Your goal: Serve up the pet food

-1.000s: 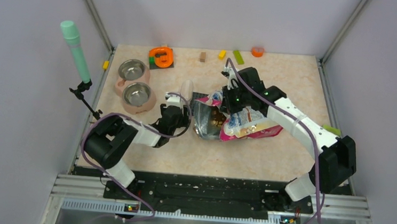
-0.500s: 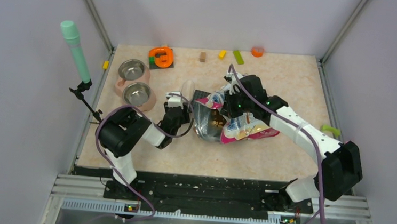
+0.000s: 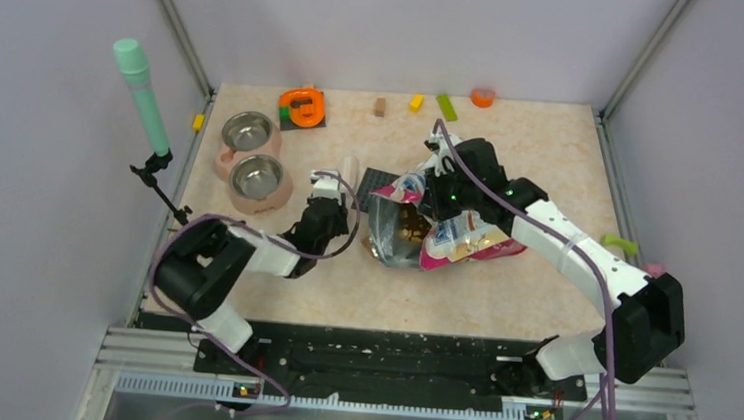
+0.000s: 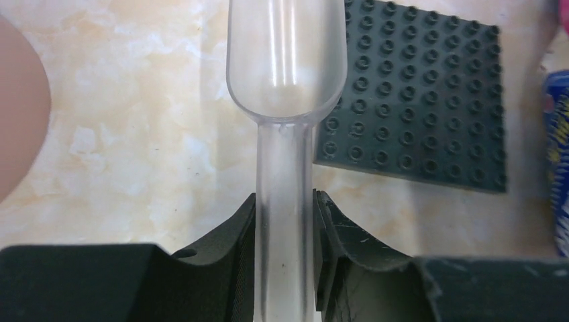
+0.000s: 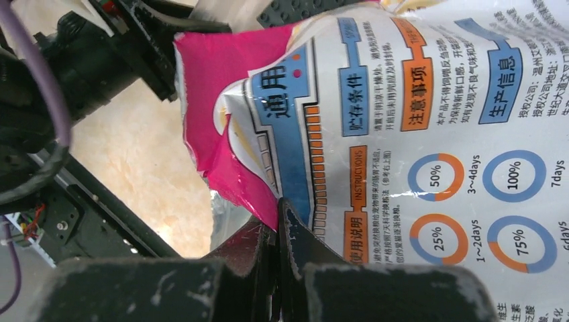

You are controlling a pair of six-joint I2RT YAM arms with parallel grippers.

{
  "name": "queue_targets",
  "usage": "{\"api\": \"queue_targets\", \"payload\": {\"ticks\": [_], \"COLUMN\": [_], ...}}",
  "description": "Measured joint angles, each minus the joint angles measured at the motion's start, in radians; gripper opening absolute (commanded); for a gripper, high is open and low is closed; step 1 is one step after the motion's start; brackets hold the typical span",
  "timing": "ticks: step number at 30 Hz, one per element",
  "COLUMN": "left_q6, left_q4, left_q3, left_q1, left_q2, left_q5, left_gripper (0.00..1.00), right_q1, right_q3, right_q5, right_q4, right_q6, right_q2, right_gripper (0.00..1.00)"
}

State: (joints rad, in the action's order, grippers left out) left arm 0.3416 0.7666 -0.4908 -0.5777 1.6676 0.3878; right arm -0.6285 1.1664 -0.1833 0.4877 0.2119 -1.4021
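Note:
The pink-and-blue pet food bag (image 3: 466, 240) lies open on its side mid-table, brown kibble (image 3: 405, 229) showing in its silver mouth. My right gripper (image 3: 437, 190) is shut on the bag's upper edge; in the right wrist view its fingers (image 5: 295, 241) pinch the pink rim of the bag (image 5: 402, 134). A clear plastic scoop (image 4: 287, 60) is held in my left gripper left of the bag, also visible from above as the scoop (image 3: 349, 166). My left gripper (image 4: 285, 225) (image 3: 326, 206) has both fingers pressed against the scoop's handle. The scoop's bowl holds nothing.
Two steel bowls (image 3: 247, 132) (image 3: 256, 176) in a pink stand sit at the left. A dark studded plate (image 4: 416, 87) lies under the bag's mouth. An orange clamp-like toy (image 3: 302, 106) and small blocks (image 3: 416, 101) line the back edge. A green-topped stand (image 3: 142, 92) rises at far left.
The left gripper's jaws have closed in from wide open onto the scoop's handle. The right arm has shifted slightly with the bag's edge still pinched.

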Motion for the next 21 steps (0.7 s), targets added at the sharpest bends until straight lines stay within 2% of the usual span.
{"api": "queue_targets", "payload": {"ticks": [3, 6, 9, 14, 21], "left_q6": [0.000, -0.006, -0.034, -0.077, -0.087], "left_q4": [-0.284, -0.599, -0.837, -1.147, -1.465], "left_q3": [-0.068, -0.243, -0.407, -0.557, -0.630], "left_q1": [0.000, 0.000, 0.000, 0.001, -0.010], "left_q2": [-0.163, -0.291, -0.380, -0.496, -0.566], "left_q5": [-0.055, -0.103, -0.138, -0.217, -0.486], "left_gripper": [0.00, 0.00, 0.00, 0.00, 0.00], "right_q1": [0.000, 0.005, 0.019, 0.032, 0.051], "right_q3": [0.085, 0.178, 0.264, 0.372, 0.407], "right_q5": [0.021, 0.058, 0.074, 0.078, 0.053], "right_q4": [0.083, 0.164, 0.239, 0.309, 0.310], "right_q6": [0.000, -0.001, 0.002, 0.026, 0.058], "right_q2": [-0.002, -0.017, -0.055, -0.134, -0.180], "right_gripper": [0.00, 0.00, 0.00, 0.00, 0.00]}}
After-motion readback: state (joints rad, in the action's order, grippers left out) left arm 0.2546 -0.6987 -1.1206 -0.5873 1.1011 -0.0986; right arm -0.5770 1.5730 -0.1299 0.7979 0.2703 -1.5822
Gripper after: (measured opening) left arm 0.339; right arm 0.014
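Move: The left hand already grips the clear scoop's handle. The bag mouth's middle is about 15 cm to its right, 6 cm back and 6 cm higher. The dark studded plate lies some 12 cm right and 5 cm ahead, the small wooden block 8 cm right and 7 cm back, and the near bowl about 21 cm left and 6 cm ahead. From the right hand, which still pinches the rim, the mouth is roughly 6 cm left, 2 cm back and 8 cm below. Keeping its grip on the scoop handle, the left hand climbs steeply by about 19 cm, then draws back some 12 cm towards its base, turning clockwise and tipping down so the scoop's bowl swings towards the bag's mouth. The right hand keeps the bag's rim pinched and lifts it about 5 cm, then carries it some 4 cm forward. ##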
